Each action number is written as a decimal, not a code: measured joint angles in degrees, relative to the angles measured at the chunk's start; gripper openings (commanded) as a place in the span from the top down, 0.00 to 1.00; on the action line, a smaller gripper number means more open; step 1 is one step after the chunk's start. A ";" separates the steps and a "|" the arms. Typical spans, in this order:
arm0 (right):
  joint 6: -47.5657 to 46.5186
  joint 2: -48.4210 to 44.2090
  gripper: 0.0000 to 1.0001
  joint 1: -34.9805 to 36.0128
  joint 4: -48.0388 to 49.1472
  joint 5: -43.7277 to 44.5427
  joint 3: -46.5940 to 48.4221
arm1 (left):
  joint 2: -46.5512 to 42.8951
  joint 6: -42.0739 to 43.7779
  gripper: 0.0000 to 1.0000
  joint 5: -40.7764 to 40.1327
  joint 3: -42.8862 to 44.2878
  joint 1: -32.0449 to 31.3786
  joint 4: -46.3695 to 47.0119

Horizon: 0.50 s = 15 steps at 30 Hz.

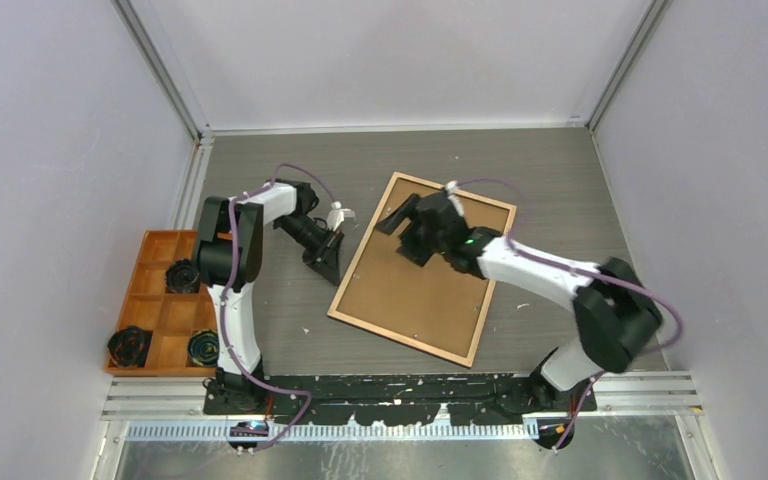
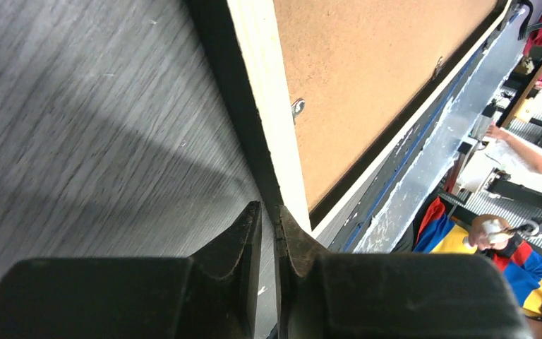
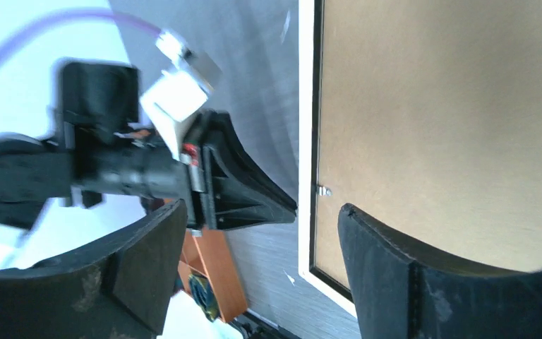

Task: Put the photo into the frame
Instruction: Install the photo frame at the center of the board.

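Note:
The frame (image 1: 360, 246) lies face down on the table, its light wood back up, with a plain brown backing board (image 1: 415, 290) sitting inside it. The photo is not in view. My left gripper (image 1: 329, 268) is at table level against the outer side of the frame's left rail (image 2: 275, 106). Its jaws are shut to a thin slit with nothing between them (image 2: 269, 214). My right gripper (image 1: 403, 235) hovers open and empty over the far part of the board (image 3: 452, 106), near the left rail (image 3: 306, 106). Its fingertips (image 3: 353, 219) stand wide apart.
An orange compartment tray (image 1: 155, 245) holding black tape rolls stands at the table's left edge. Small metal clips (image 2: 297, 108) hold the board at the rail. Grey walls close in the back and sides. The arm bases stand along the near edge.

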 measured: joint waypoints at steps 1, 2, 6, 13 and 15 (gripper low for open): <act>-1.11 -3.37 0.11 -1.53 -1.88 0.20 -0.44 | -0.11 0.20 0.86 -0.50 0.00 0.00 -0.17; -2.14 -6.73 0.08 -3.21 -3.80 0.72 -1.01 | -0.24 0.28 0.86 -0.96 -0.02 0.00 -0.24; -7.78 -21.40 0.00 -14.23 -12.92 5.77 -4.13 | -1.03 0.42 0.86 -2.60 -0.02 -0.02 -0.07; -16.70 -29.92 0.00 -34.75 -22.23 12.39 -11.34 | -2.03 0.44 0.86 -5.44 -2.80 -1.57 2.01; -18.18 -27.91 0.00 -37.90 -22.27 11.69 -14.10 | -2.23 0.39 0.86 -5.75 -3.87 -2.73 2.32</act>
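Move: The right hand, empty and already clear, hovers above the photo frame; the frame's right-hand edge, just past halfway out, lies about 30 cm to its right, some 3 cm ahead and 8 cm below. The far-right corner is roughly 33 cm right and 13 cm ahead. From the left hand, the frame's left edge is about 2 cm to the right, level with its fingertips, and that right-hand edge about 40 cm right, 8 cm ahead. The right hand sweeps fast to its right across the photo frame, about 32 cm, arching up some 7 cm and sinking back to its starting height above the right-hand edge, while its fingers open fully and it turns about 35 degrees clockwise, its left side dipping. Beside the frame's left edge, the nearly shut left hand shifts slightly left, then eases back and down a centimetre or two. ##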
